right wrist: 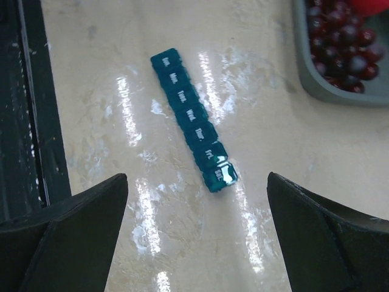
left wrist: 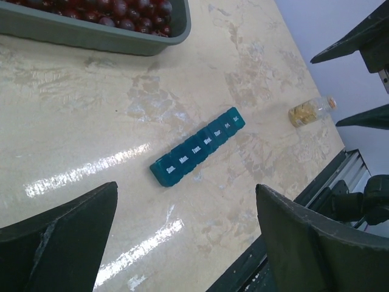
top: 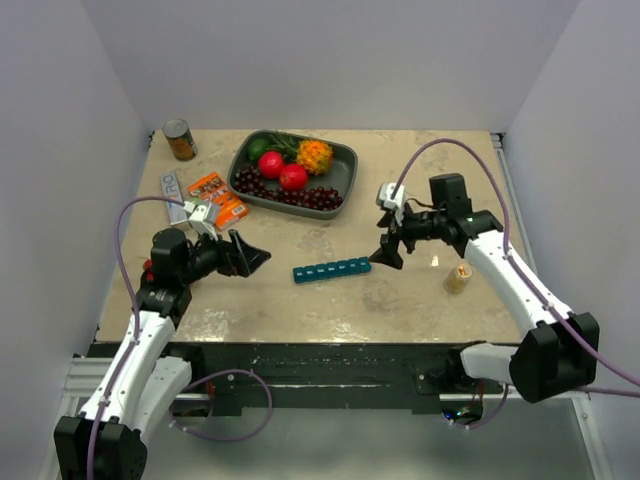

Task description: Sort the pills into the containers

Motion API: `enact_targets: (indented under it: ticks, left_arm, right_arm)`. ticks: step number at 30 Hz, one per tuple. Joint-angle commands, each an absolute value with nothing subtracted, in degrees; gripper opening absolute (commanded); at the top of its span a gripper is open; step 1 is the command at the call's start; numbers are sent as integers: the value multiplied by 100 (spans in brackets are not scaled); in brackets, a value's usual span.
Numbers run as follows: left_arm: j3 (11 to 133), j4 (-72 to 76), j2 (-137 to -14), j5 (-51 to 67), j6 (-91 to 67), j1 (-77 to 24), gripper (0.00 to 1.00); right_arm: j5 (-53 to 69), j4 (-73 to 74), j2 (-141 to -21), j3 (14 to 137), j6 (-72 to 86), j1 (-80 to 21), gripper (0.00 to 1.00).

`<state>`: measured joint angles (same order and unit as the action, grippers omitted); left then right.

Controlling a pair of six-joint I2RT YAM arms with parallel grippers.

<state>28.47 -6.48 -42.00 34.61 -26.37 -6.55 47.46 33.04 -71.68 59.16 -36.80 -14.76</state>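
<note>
The teal-blue pill organizer (top: pixel 332 270) lies flat on the table's middle, all its day-marked lids shut. It also shows in the left wrist view (left wrist: pixel 199 146) and in the right wrist view (right wrist: pixel 193 119). My left gripper (top: pixel 253 256) is open and empty, hovering left of the strip's Sunday end. My right gripper (top: pixel 387 252) is open and empty, hovering just above and right of the Saturday end. A small tan pill bottle with an orange top (top: pixel 458 277) stands right of the strip; it shows in the left wrist view (left wrist: pixel 311 111) too. No loose pills are visible.
A dark grey tray (top: pixel 345 160) with fruit and dark grapes sits at the back. A tin can (top: pixel 180 140) stands at the back left. Orange packets (top: pixel 217 194) and a white packet (top: pixel 174 195) lie near the left arm.
</note>
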Motion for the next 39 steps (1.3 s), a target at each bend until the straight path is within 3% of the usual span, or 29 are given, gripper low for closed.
enact_targets:
  ticks: [1,13,21,31,39]
  left_arm:
    - [2830,-720,-4245,3648,-2909,-686,100]
    - [2839,-940,-4324,3410,-2944,-712,100]
    - [2839,-967,-4456,3313,-2962,-747,100]
    - [2848,-976,-4491,3287,-2953,-747,100]
    - [2821,-984,-4491,3305,-2997,-756,100]
  right_arm:
    - [4510,3621,-7382,6179,-4833,-2028,99]
    - [2699,2839,-8367,6276,-4799,-3558,99]
    - [2311,2479,-9087,6468,-4790,-3762,98]
    - [2277,2452,-9694,6618,-5308,-4060,82]
    - [2030,2294,-10072,6653,-5344,-4131,76]
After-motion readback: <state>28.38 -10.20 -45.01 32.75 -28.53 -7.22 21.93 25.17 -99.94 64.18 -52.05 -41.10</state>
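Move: The pill organizer's middle lies about 10 cm left of the right gripper, level with it front to back and some 17 cm below. From that gripper the fruit tray is about 24 cm ahead and 19 cm left, and the pill bottle about 20 cm right and 3 cm back, both some 16 cm below. From the left gripper the organizer's middle is about 17 cm right, 3 cm ahead and 16 cm down. Lower the right gripper about 15 cm while carrying it some 10 cm left, down over the middle of the pill organizer, pitching the fingers steeper towards the table and swinging them counter-clockwise. Late in the descent narrow the wide-open fingers by about a fifth so they straddle the strip from above, without closing on it. Let the open left gripper sink slightly, its tips dipping. ##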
